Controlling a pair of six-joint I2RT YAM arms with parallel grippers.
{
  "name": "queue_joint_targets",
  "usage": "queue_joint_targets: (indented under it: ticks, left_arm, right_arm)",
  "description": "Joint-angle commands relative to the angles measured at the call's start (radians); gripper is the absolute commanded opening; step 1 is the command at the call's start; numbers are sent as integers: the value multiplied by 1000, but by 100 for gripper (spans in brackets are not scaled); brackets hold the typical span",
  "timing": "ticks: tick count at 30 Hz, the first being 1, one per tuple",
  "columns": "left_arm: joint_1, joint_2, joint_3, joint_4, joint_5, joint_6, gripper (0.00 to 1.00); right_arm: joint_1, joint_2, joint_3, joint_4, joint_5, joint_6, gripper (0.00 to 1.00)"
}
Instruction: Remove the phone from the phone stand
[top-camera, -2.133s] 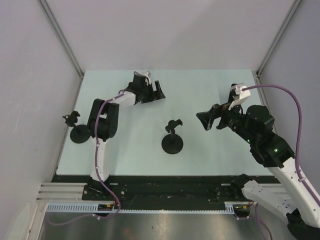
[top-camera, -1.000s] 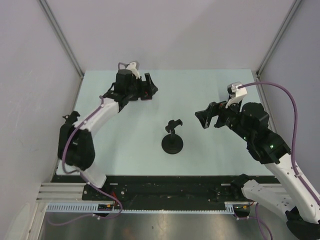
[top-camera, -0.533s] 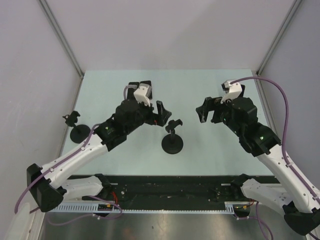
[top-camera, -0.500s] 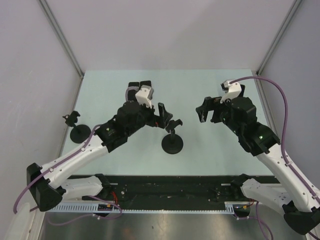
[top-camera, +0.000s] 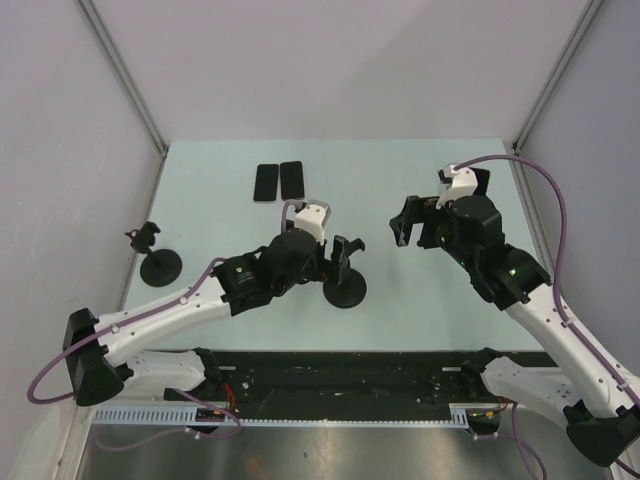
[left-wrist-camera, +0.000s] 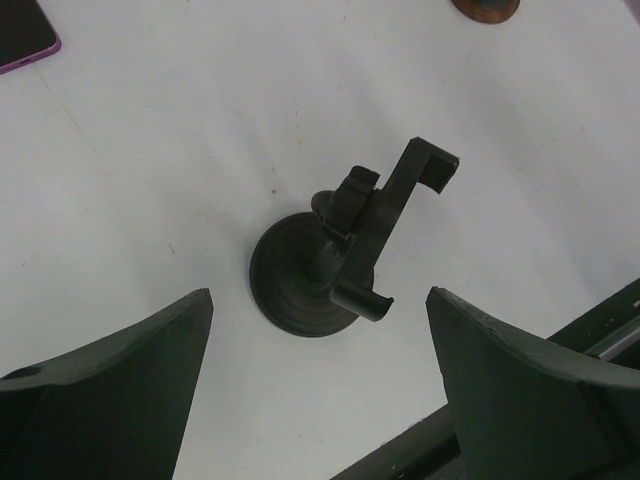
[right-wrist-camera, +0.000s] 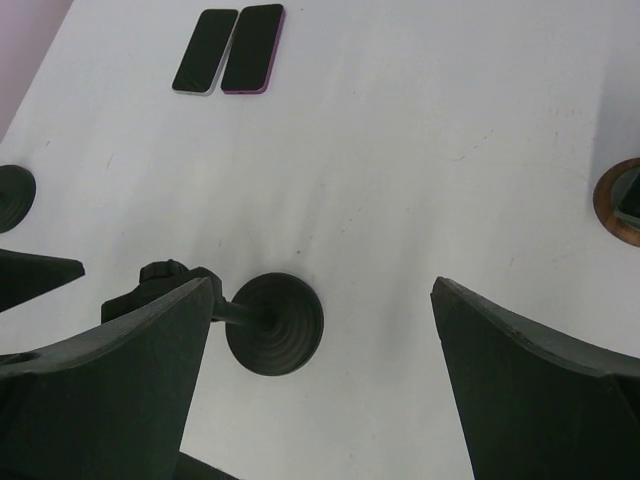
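Observation:
Two dark phones (top-camera: 265, 183) (top-camera: 291, 180) lie flat side by side at the far side of the table, also in the right wrist view (right-wrist-camera: 205, 50) (right-wrist-camera: 253, 48). The black phone stand (top-camera: 345, 287) stands mid-table with an empty clamp (left-wrist-camera: 400, 200) on its round base (left-wrist-camera: 300, 285). My left gripper (top-camera: 333, 262) hovers open right beside this stand, which lies ahead of its fingers (left-wrist-camera: 110, 380). My right gripper (top-camera: 412, 228) hangs open to the stand's right, above the table, with the base (right-wrist-camera: 273, 323) near its left finger (right-wrist-camera: 120, 380).
A second black stand (top-camera: 158, 262), also empty, sits near the left edge; its base (right-wrist-camera: 12, 195) shows in the right wrist view. A brown round object (right-wrist-camera: 620, 200) lies at the right. The black front rail (top-camera: 330, 365) runs along the near edge.
My left arm has swung from the far side, where the phones now lie uncovered, down to the centre stand. My right gripper has come down slightly.

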Motion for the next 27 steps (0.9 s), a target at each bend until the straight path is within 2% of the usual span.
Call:
queue_joint_targets:
  ticks: [1,13,18,20,25,26,27]
  left_arm:
    - [-13,40,13,-19,-11,-28,91]
    - [-13,98,42,-16,-26,-37,74]
    - [-13,98,56,-17,-54,-31,57]
    - [-13,95,62,-16,-60,-30,46]
    - [-11,86,75,-16,-70,-22,27]
    - [-10,84,76,-17,-81,-18,18]
    - [-8,78,76,-17,-90,-7,13]
  right_arm:
    - [-2,-20,-12,36,10,28,96]
    - [-2,-17,-29,42,16,28,96]
    - [-2,-16,-32,47,16,22,96]
    - [-2,-16,-32,47,16,22,96]
    - [-4,-13,-33,50,15,21,96]
    - [-2,-9,-33,51,12,22,96]
    - [-4,-11,-33,51,11,22,96]
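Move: The phone stand's empty holder is right by my left hand: its middle about 1 cm ahead, 4 cm to the right and 3 cm below, with its near end almost under my fingertips. Two phones lie side by side on the table, roughly 36 cm ahead and 19 cm down, the purple-edged one some 13 cm left, the other about 21 cm left. From my right hand, the holder lies about 17 cm left, 1 cm back and 9 cm lower. I close my left fingers from wide open to nearly shut, pinching the near end of the phone stand's holder. First I sink straight down about 3.5 cm onto it, tilting only slightly, then hold almost still, easing up just under a centimetre as the fingers close. ##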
